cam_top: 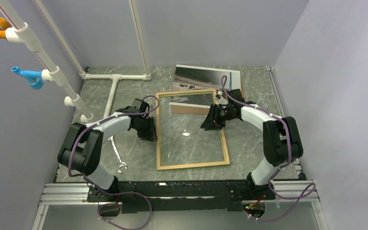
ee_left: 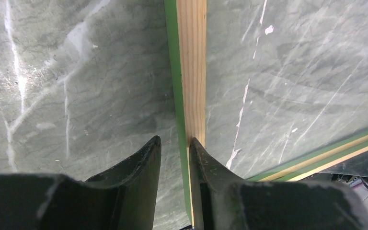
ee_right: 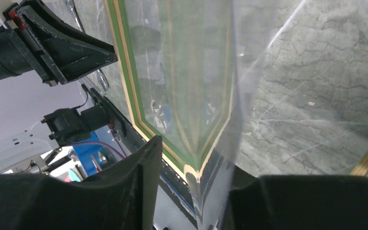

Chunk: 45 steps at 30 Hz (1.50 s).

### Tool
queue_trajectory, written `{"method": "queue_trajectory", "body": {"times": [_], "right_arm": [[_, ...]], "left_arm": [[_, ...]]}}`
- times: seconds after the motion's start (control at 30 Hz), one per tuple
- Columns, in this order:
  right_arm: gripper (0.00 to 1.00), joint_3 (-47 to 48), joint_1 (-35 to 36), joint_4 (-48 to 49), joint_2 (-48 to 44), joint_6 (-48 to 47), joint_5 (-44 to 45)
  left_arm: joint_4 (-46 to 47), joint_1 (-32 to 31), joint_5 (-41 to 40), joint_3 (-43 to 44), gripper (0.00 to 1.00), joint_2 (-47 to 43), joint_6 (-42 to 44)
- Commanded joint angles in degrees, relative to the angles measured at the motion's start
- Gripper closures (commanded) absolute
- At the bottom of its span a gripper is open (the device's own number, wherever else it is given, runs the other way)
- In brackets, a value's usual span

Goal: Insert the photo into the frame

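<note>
The frame (cam_top: 159,134) lies flat mid-table, its tan wood face up. Its green outer side (ee_left: 171,72) shows in the left wrist view. My left gripper (cam_top: 148,129) is at the frame's left rail (ee_left: 191,67). One fingertip (ee_left: 195,148) rests over the wood, and bare table shows between the other finger and the green edge. A clear pane (ee_right: 191,72) stands edge-on between the fingers of my right gripper (ee_right: 196,158), which is open, with a gap at one finger (ee_right: 148,163). The photo (cam_top: 206,76) lies at the back of the table beyond the frame.
A brown board (cam_top: 190,109) shows through the frame's far end. A wrench (cam_top: 118,158) lies left of the frame by the left arm. White pipes (cam_top: 115,79) run along the back left. Walls close in on both sides.
</note>
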Motion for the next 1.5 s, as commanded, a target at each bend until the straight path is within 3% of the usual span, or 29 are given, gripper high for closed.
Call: {"method": "queue_trajectory", "body": {"times": [0.0,0.2,0.63,1.47], "right_arm": [[0.58,1.38,1.04,-0.05,-1.18,0.02,0.73],[0.34,1.86,1.03,-0.76,-1.60,-0.46,2.06],[0.02,2.74,1.15,-2.05,-2.09,-0.99,5.11],[0.00,5.64,1.50,-11.84,-3.23,-2.23,19.94]], "left_arm": [[-1.13,-1.51,-4.73,-1.75,0.68,3.19,1.64],[-1.12,-1.60,-4.82,-1.62,0.68,3.41,1.55],[-1.18,-1.75,-5.19,-1.94,0.68,3.19,1.64],[-1.34,-1.86,-5.66,-2.31,0.68,3.05,1.85]]}}
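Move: The right hand is loosely around the right edge of the clear sheet. The middle of the frame, where the sheet is going, lies about 8 cm to its left, level with it fore and aft and 7 cm below. The frame's right rail stands some 6 cm to the right and 6 cm below, and the photo about 18 cm straight ahead. From the left hand, at the left rail, the frame's middle is some 18 cm right and 4 cm ahead. Letting go its pinch on the clear sheet's right edge, the right hand spreads its part-open fingers fully wide while sinking slightly. It then draws away about 3 cm to the right, towards the right rail, ending roughly 1.5 cm lower, as the fingers tip some 15 degrees to point more steeply down. The left hand stays low, one finger still against the left rail. ##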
